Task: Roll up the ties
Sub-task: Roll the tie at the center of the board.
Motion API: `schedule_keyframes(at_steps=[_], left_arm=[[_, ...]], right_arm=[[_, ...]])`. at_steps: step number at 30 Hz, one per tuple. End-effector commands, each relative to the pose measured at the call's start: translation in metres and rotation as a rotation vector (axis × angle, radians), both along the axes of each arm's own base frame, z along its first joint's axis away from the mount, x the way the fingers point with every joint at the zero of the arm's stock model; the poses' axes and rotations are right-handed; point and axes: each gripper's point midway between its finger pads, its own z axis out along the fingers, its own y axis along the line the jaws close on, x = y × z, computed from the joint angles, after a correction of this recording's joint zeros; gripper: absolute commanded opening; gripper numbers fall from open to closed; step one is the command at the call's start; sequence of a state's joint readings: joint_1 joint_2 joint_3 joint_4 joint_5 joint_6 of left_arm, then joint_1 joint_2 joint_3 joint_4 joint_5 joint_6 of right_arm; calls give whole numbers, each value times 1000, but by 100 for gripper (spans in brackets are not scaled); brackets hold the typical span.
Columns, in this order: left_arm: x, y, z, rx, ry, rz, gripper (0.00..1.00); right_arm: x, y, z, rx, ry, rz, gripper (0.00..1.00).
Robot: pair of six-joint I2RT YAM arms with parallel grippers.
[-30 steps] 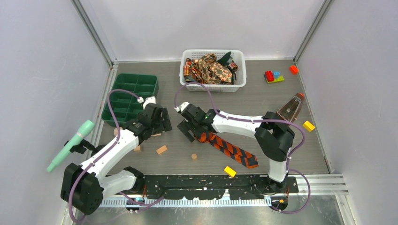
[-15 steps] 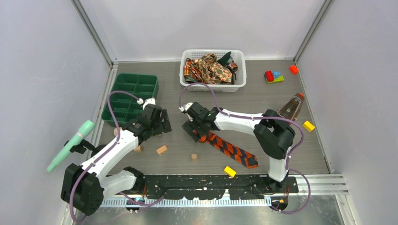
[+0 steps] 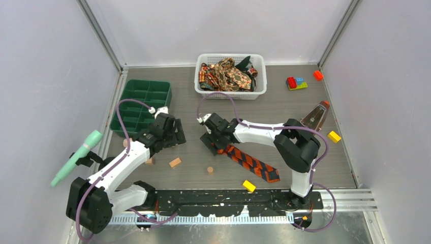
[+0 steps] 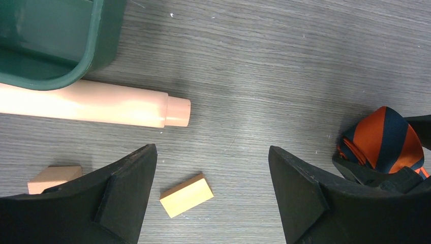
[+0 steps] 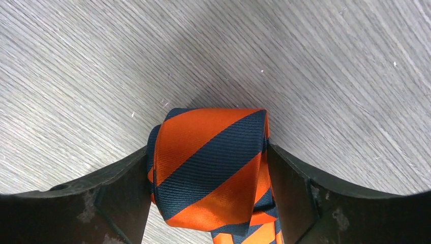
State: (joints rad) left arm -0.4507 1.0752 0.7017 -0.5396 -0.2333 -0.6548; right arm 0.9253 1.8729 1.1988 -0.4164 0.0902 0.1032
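Observation:
An orange-and-dark striped tie (image 3: pixel 251 163) lies diagonally on the table, its upper end wound into a roll (image 5: pixel 208 157). My right gripper (image 5: pixel 208 152) is still open around that roll and closing, one finger on each side; in the top view the gripper (image 3: pixel 217 143) sits at the tie's upper left end. The roll also shows at the right edge of the left wrist view as an orange-and-dark bundle (image 4: pixel 383 140). My left gripper (image 4: pixel 212 149) hangs open over bare table to the left, holding nothing. More ties (image 3: pixel 228 73), paisley and dark green, are piled in the white basket (image 3: pixel 229 94).
A green compartment tray (image 3: pixel 142 104) stands at the left, with a peach cylinder (image 4: pixel 101 104) along its edge. A wooden block (image 4: pixel 186 194), a small wooden disc (image 3: pixel 209 170) and a yellow brick (image 3: pixel 248 186) lie near the tie. A metronome (image 3: pixel 315 117) and toy bricks (image 3: pixel 296 83) are at the right.
My right gripper has shifted a little to the right and closed in on the rolled end of the striped tie. The left arm has barely moved.

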Motion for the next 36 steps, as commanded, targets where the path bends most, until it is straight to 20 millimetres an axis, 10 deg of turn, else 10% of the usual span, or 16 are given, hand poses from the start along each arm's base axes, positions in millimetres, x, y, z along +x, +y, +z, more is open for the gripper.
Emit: schedule_keyframes(at_steps=[1, 18, 36], left_arm=[[5, -4, 3, -28, -18, 2, 83], [5, -4, 3, -28, -15, -1, 83], [7, -9, 4, -33, -3, -34, 83]], right_arm=[[-7, -4, -12, -5, 22, -4, 79], [-15, 3, -22, 12, 70, 31, 46], [-41, 24, -30, -8, 99, 165, 52]])
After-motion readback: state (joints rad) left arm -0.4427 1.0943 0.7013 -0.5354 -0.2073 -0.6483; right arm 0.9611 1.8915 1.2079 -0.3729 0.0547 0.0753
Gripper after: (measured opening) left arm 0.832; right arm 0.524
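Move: Between the right hand's open fingers sits the rolled end of the striped tie, practically at the hand point. From there the flat tail runs off to the right and back, its middle some 11 cm right and 5 cm back. A wooden peg stands about 8 cm back and 2 cm left, the yellow block 12 cm right and 13 cm back. From the left hand the roll lies about 13 cm to the right, level with it and 8 cm lower. Closing on the rolled tie from both sides, the right fingers narrow from wide open to about half and pinch the roll, staying low at table height. With the grip kept, the hand then slides left and somewhat back, about 2 cm in all, drawing the roll away from where the tail's far end lay. ##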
